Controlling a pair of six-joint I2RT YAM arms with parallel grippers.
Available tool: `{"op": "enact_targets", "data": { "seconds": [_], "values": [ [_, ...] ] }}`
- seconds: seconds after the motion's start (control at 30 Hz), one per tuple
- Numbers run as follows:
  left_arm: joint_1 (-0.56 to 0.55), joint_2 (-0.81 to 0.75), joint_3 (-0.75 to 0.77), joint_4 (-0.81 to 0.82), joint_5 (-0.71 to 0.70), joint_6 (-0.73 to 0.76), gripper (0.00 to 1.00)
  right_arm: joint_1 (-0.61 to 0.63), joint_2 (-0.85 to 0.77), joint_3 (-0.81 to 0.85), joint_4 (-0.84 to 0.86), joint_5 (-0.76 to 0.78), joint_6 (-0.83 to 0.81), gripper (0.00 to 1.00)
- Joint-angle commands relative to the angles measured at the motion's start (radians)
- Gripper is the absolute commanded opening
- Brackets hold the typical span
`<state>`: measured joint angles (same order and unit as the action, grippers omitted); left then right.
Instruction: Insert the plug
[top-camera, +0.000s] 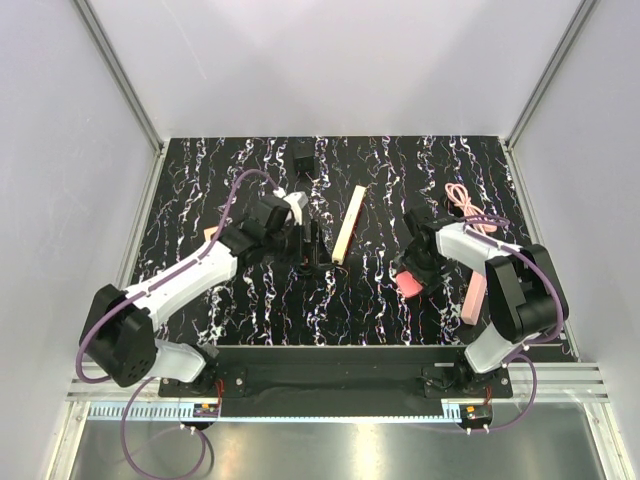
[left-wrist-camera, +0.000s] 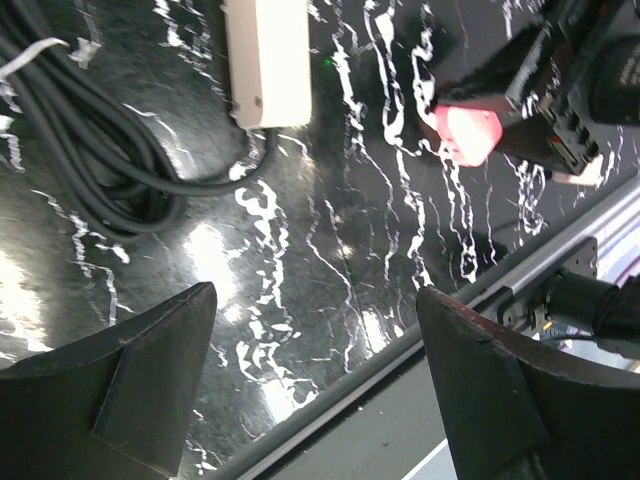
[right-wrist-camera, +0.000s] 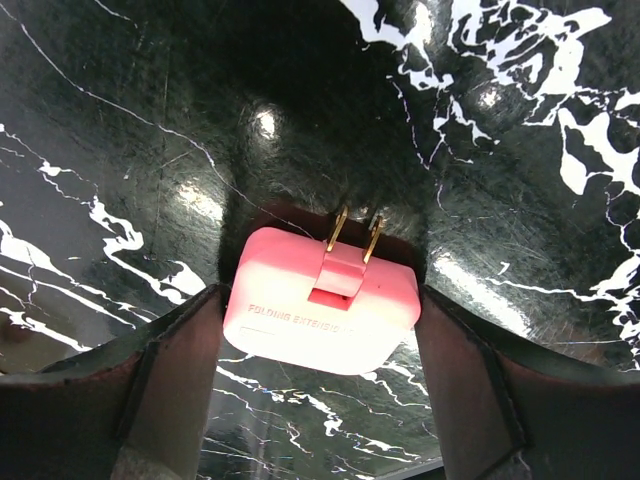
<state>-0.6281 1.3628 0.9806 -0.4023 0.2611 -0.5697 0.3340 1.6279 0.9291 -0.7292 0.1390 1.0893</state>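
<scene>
The plug (top-camera: 305, 157), a small black box, sits at the far back of the black marbled table, apart from both arms. The cream power strip (top-camera: 348, 225) lies at an angle in the middle, and its end (left-wrist-camera: 268, 60) shows in the left wrist view beside thick black cord (left-wrist-camera: 90, 150). My left gripper (top-camera: 312, 252) hangs open and empty (left-wrist-camera: 315, 292) just left of the strip. My right gripper (top-camera: 415, 272) is shut (right-wrist-camera: 320, 290) on a pink folding plug (right-wrist-camera: 320, 315) with two brass prongs pointing away; this pink plug (left-wrist-camera: 465, 132) also shows in the left wrist view.
A coiled pink cable (top-camera: 465, 203) lies at the back right. A pink block (top-camera: 474, 298) rests by the right arm's elbow. A small tan piece (top-camera: 211, 233) sits at the left edge. The table's front rail (left-wrist-camera: 400, 370) lies well in front of my left fingers.
</scene>
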Motion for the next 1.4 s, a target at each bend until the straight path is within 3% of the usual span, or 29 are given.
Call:
{"op": "enact_targets", "data": {
  "seconds": [0.0,0.07,0.23,0.43,0.53,0.7,1.07,1.37],
  "values": [
    [-0.030,-0.041,0.006,0.029,-0.026,-0.024,0.85,0.010,-0.017,-0.016,0.040,0.024,-0.025,0.58],
    [-0.051,-0.042,0.006,0.039,-0.025,-0.032,0.83,0.014,-0.072,-0.003,0.050,-0.012,-0.083,0.41],
    [-0.096,-0.041,0.006,0.086,-0.019,-0.045,0.77,0.031,-0.221,0.027,0.059,-0.136,-0.155,0.31],
    [-0.104,0.004,0.026,0.155,0.107,-0.070,0.62,0.037,-0.341,0.020,0.165,-0.386,-0.272,0.27],
    [-0.116,0.004,0.046,0.175,0.122,-0.073,0.63,0.037,-0.400,0.022,0.166,-0.360,-0.246,0.26],
    [-0.163,0.051,0.095,0.215,0.128,-0.094,0.66,0.060,-0.404,0.071,0.169,-0.446,-0.259,0.25],
    [-0.196,0.193,0.196,0.250,0.121,-0.151,0.61,0.112,-0.434,0.085,0.174,-0.432,-0.223,0.26],
    [-0.197,0.151,0.077,0.459,0.058,-0.255,0.55,0.117,-0.545,-0.032,0.315,-0.391,0.035,0.25]
  ]
}}
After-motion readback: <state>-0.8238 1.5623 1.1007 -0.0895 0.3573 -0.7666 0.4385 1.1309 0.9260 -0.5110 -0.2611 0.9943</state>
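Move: The plug already sits between the right fingers, down at the table, and lies about 26 cm to the right of the left hand, roughly 13 cm below it and about level fore and aft. The power strip's middle is some 16 cm ahead of the right hand and 15 cm left, and the pink block about 16 cm right and 3 cm back. The black cable bundle lies roughly 7 cm ahead of the left hand and 2 cm right, 14 cm below. Right hand lifts the plug 18 cm and leftward, tilting; left hand, fingers narrowing, approaches it 12 cm rightward. ##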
